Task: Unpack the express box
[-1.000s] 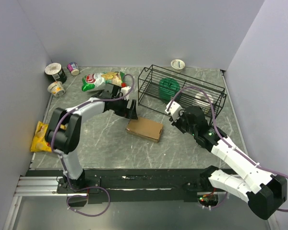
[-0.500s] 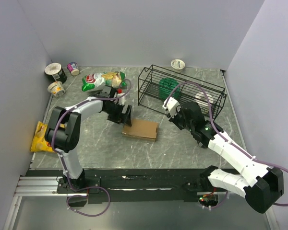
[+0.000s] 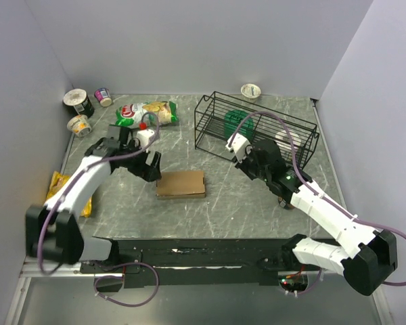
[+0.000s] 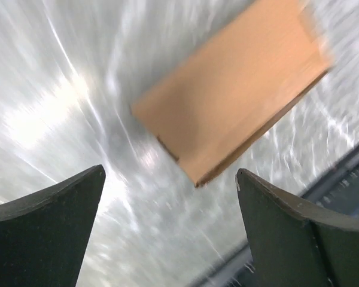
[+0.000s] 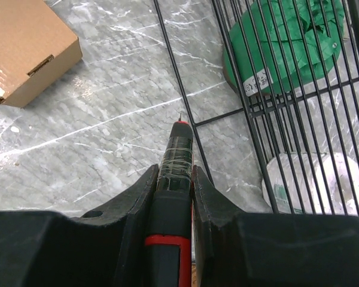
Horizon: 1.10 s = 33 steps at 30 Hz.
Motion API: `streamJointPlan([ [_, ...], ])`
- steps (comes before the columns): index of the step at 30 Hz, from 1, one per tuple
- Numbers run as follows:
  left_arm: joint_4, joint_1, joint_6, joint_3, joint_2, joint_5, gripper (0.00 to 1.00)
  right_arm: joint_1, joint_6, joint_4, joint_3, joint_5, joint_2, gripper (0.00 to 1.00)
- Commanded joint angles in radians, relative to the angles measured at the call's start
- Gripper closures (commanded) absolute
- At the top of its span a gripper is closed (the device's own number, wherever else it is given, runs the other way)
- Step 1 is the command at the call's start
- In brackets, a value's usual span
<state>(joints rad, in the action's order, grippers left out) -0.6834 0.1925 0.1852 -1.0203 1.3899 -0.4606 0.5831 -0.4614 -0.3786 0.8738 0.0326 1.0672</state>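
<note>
The express box (image 3: 181,183) is a flat brown carton lying closed on the marble table, left of centre. It shows blurred in the left wrist view (image 4: 230,89) and at the upper left of the right wrist view (image 5: 24,48). My left gripper (image 3: 149,166) is open and empty just left of the box, not touching it (image 4: 167,203). My right gripper (image 3: 247,162) is shut on a black and red knife-like tool (image 5: 175,161), its tip pointing toward the wire basket's base, well right of the box.
A black wire basket (image 3: 257,125) at back right holds a green packet (image 5: 287,42) and a white roll (image 5: 311,179). A green chip bag (image 3: 145,112), cups (image 3: 78,101) at back left, a yellow bag (image 3: 57,186) at left, a white cup (image 3: 251,90) at the back.
The left arm swung left and up, and the box slid left and turned square to the table edge. The right gripper with its tool shifted slightly left and up.
</note>
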Motion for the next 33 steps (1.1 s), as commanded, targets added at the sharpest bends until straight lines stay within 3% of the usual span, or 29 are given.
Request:
streamJointPlan([
  [1,0.287,0.027,0.180,0.022,-0.106,-0.066,0.03,0.017,0.009,0.027,0.073,-0.013,0.008,1.00],
  [3,0.256,0.053,0.221,-0.058,-0.037,-0.084,0.03,0.020,0.006,0.024,0.085,-0.014,0.014,1.00],
  [6,0.092,0.058,0.308,-0.191,0.130,-0.177,0.14,0.027,-0.002,0.015,0.103,-0.013,0.022,1.00],
  [8,0.032,0.059,0.362,-0.218,0.210,-0.236,0.21,0.027,-0.006,0.001,0.111,-0.005,0.020,1.00],
  [12,0.030,0.058,0.362,-0.253,0.305,-0.248,0.24,0.029,-0.013,-0.048,0.129,0.009,0.011,1.00],
  [20,0.004,0.058,0.370,-0.284,0.394,-0.338,0.27,0.027,-0.005,-0.103,0.133,0.010,-0.003,1.00],
  [33,0.062,0.055,0.329,-0.291,0.477,-0.296,0.30,0.027,0.004,-0.077,0.142,0.006,0.031,1.00],
])
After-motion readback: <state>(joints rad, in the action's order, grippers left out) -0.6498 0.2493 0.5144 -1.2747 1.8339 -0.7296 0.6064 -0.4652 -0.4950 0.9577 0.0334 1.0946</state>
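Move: The express box lies with its middle about 10 cm to the right of my left hand, level with it fore and aft and some 8 cm below. The green chip bag is about 22 cm ahead of the hand and 2 cm to its left. The wire rack's middle stands roughly 16 cm ahead and 35 cm to the right. From my knife-holding right hand, the box is about 21 cm left, 1 cm back and 15 cm lower. I hop my left hand up about 6 cm from beside the box's left end, swing it forward and right, then bring it down some 10 cm to the far-left part of the box, turning about 25 degrees clockwise. The fingers narrow by roughly a quarter but stay open, one beyond the far long side, the other over the lid; contact can't be seen. ##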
